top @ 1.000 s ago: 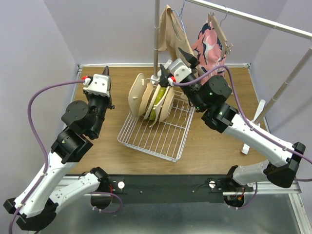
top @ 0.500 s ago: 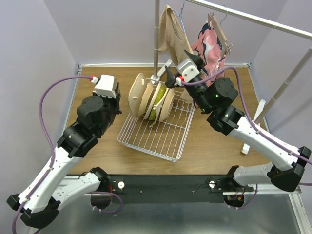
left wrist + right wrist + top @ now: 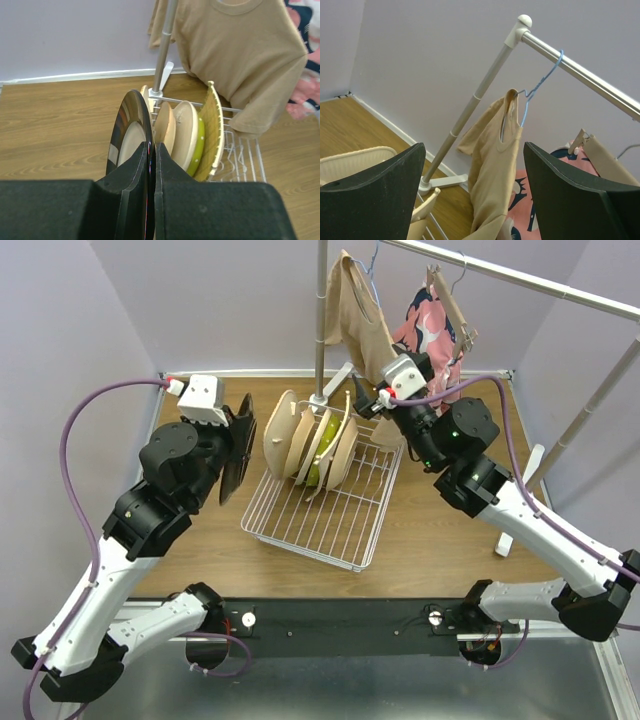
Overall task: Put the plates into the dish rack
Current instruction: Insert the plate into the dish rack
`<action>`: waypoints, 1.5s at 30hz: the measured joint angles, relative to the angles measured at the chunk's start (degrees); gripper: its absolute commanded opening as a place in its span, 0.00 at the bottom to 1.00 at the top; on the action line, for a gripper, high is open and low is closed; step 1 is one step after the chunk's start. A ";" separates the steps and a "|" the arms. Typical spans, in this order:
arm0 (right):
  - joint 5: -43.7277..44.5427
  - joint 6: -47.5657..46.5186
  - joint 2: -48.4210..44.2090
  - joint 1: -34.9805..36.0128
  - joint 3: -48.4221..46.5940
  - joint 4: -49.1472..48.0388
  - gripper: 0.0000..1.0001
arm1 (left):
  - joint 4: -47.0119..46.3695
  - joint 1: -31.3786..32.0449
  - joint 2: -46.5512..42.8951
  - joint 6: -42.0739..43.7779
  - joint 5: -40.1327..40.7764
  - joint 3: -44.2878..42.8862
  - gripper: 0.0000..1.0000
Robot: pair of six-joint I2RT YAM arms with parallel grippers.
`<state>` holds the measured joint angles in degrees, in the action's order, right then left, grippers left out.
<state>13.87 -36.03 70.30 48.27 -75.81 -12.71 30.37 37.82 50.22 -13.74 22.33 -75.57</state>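
A glossy black plate (image 3: 129,131) stands on edge, and my left gripper (image 3: 151,146) is shut on its rim. In the top view that plate (image 3: 237,458) hangs just left of the white wire dish rack (image 3: 335,525), with the left gripper (image 3: 238,432) above the table. Several plates (image 3: 298,440) stand upright in the rack's far end: cream ones (image 3: 165,131) and a lime green dotted one (image 3: 196,142). My right gripper (image 3: 368,396) hovers open above the rack's far right corner, empty. In the right wrist view it (image 3: 474,146) faces the back wall.
A yellow woven mat (image 3: 214,127) stands in the rack to the right of the plates. A white clothes rail pole (image 3: 322,320) rises behind the rack, with a tan shirt (image 3: 355,310) and a pink patterned garment (image 3: 430,330) hanging. Purple walls close off the table's left and back sides.
My left arm swung toward the rack and turned, so the dark plate now shows on edge beside the racked plates. My right gripper shifted slightly to the right, staying open.
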 measured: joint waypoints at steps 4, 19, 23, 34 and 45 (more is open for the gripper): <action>-0.07 1.73 -0.57 -1.25 0.15 0.72 0.87 | 0.63 0.00 0.46 -2.34 -1.64 -2.45 0.00; -0.68 6.78 -0.70 -4.87 0.35 3.30 0.87 | 0.61 0.00 2.01 -10.16 -8.44 -8.98 0.00; -1.07 7.74 -0.76 -5.75 0.35 3.91 0.87 | -0.31 0.00 3.21 -11.78 -11.10 -9.94 0.00; -1.64 10.10 -1.66 -8.59 0.90 5.49 0.87 | -5.31 0.00 6.08 -15.82 -17.55 -9.94 0.00; -2.75 11.61 -2.32 -9.42 0.92 6.01 0.87 | -13.27 0.00 8.11 -20.09 -23.78 -9.03 0.00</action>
<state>11.11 -24.43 67.99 38.85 -74.89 -6.70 17.10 37.82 58.33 -33.82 -1.45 -84.60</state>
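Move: The left hand already grips the black-rimmed plate upright; the rack's empty slots lie roughly 20 cm ahead, 28 cm right and 30 cm below it. Among the loaded plates, the green one is about 24 cm ahead and 16 cm right, the outermost beige one 22 cm ahead and 21 cm right, both some 28 cm below. From the open right hand those empty slots are about 13 cm ahead, 7 cm left and 37 cm below. Left lifts the held plate rightward over the rack, about 9 cm each way, turning clockwise; right withdraws rightward. ##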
